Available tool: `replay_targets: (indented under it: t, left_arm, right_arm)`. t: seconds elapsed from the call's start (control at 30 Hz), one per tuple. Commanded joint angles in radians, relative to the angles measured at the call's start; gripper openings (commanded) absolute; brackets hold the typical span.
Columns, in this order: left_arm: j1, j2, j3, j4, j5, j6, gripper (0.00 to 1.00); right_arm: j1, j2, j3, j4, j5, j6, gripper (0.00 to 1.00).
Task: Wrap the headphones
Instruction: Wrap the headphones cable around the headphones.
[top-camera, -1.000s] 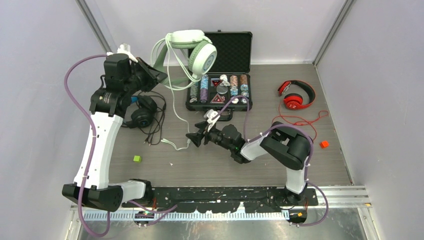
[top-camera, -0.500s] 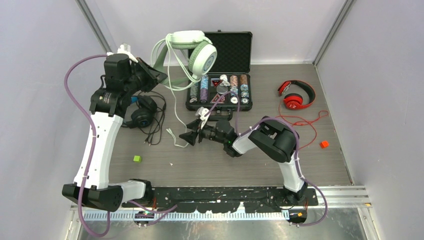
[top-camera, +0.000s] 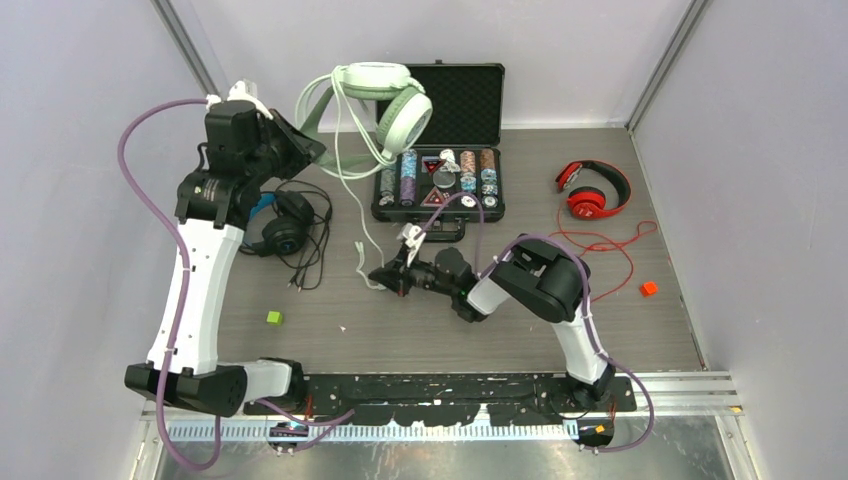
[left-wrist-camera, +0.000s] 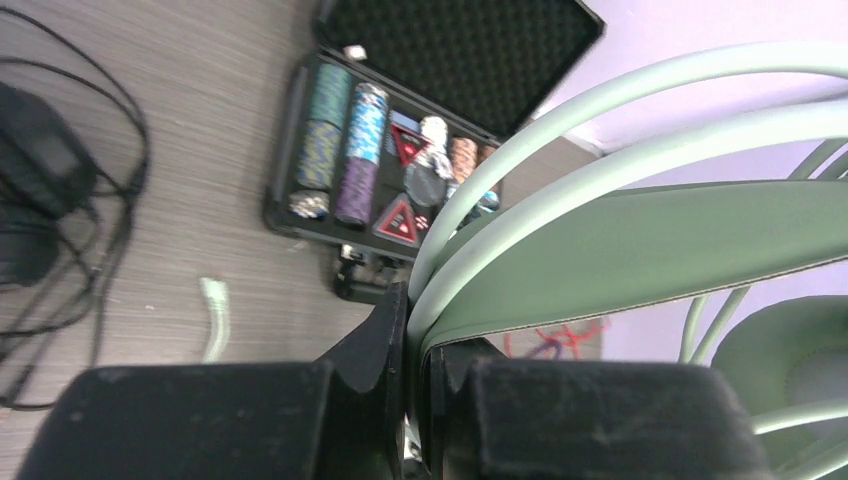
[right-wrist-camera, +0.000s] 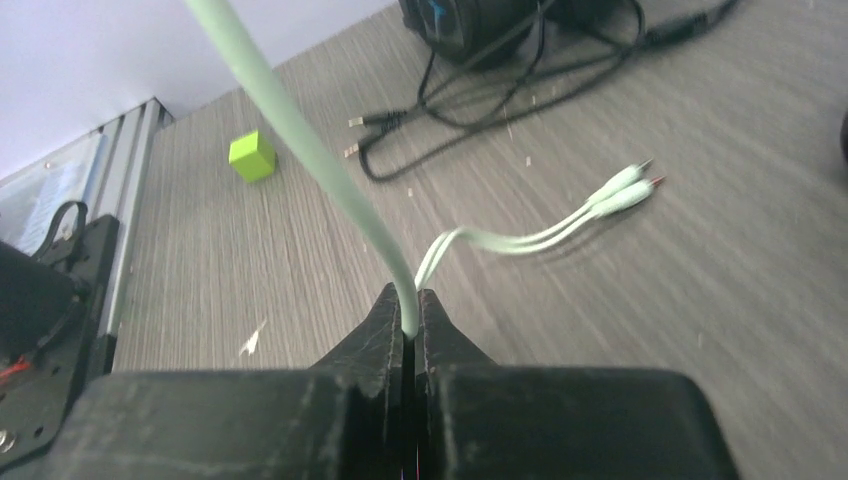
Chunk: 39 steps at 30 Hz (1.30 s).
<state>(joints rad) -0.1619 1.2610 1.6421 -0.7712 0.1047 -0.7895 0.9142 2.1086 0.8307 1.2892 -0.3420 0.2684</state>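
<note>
The pale mint-green headphones (top-camera: 385, 95) hang in the air at the back, above the table. My left gripper (top-camera: 300, 150) is shut on their headband (left-wrist-camera: 650, 230), which sits between the jaws of the left gripper (left-wrist-camera: 418, 330). Their pale cable (top-camera: 350, 200) drops to the table. My right gripper (top-camera: 380, 275) is shut on this cable (right-wrist-camera: 300, 140) just above the wood, and its two plugs (right-wrist-camera: 625, 185) lie beyond the right gripper (right-wrist-camera: 410, 315). The black headphones (top-camera: 285, 225) with tangled black cable lie at the left. The red headphones (top-camera: 592, 190) lie at the right.
An open black case of poker chips (top-camera: 440, 180) stands at the back middle, under the hanging earcup. A green cube (top-camera: 274, 318) lies near the left front, a red cube (top-camera: 649, 288) at the right. The loose red cable (top-camera: 600, 245) sprawls beside my right arm.
My right gripper came down a little and closed on the pale cable. The left arm shifted slightly left, still holding the mint-green headphones up.
</note>
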Motion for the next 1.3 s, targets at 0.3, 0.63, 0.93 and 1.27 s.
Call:
replay_targets:
  t: [0.3,0.63,0.93,1.27]
  left_arm:
    - [0.002,0.08,0.327,-0.037,-0.244,0.14,0.0]
    - [0.027,0.123,0.434,-0.108,-0.283,0.172,0.0]
    - [0.07,0.135,0.497,-0.127,-0.281,0.192,0.0]
    - [0.074,0.104,0.477,-0.158,0.015,0.278,0.0]
  right_arm:
    - [-0.013,-0.229,-0.319,0.148,0.146,0.026,0.0]
    - [-0.04,-0.277,-0.364,0.149,0.172,0.047,0.01]
    - [-0.051,-0.288,-0.387,0.149,0.199,0.055,0.0]
    - [-0.173,-0.253,-0.352,0.148,0.19,0.232,0.0]
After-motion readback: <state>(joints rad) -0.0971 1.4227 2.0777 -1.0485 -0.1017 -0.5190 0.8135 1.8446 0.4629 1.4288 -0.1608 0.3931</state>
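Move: The left hand grips the headband of the green headphones, whose middle is about 5 cm ahead and 10 cm to its right at hand height. From the right hand, already pinching their cable, that middle is some 14 cm ahead, level sideways and 30 cm up; the cable's plugs lie 11 cm ahead, 5 cm left, the chip case 30 ahead, 14 right, the black headphones 20 ahead, 24 left, these three roughly 6 cm below. Keeping its pinch on the cable below the headphones, the right hand draws it about 10 cm to the right, quickly at first with a small dip back and down, then slower and rising to finish a couple of centimetres higher, turning some 15 degrees clockwise. Meanwhile the left hand keeps hold of the headband and carries the headphones away from it, about 7 cm left and 5 cm up in two stages, rolling so its left side rises some 20 degrees and swinging a little counter-clockwise. ##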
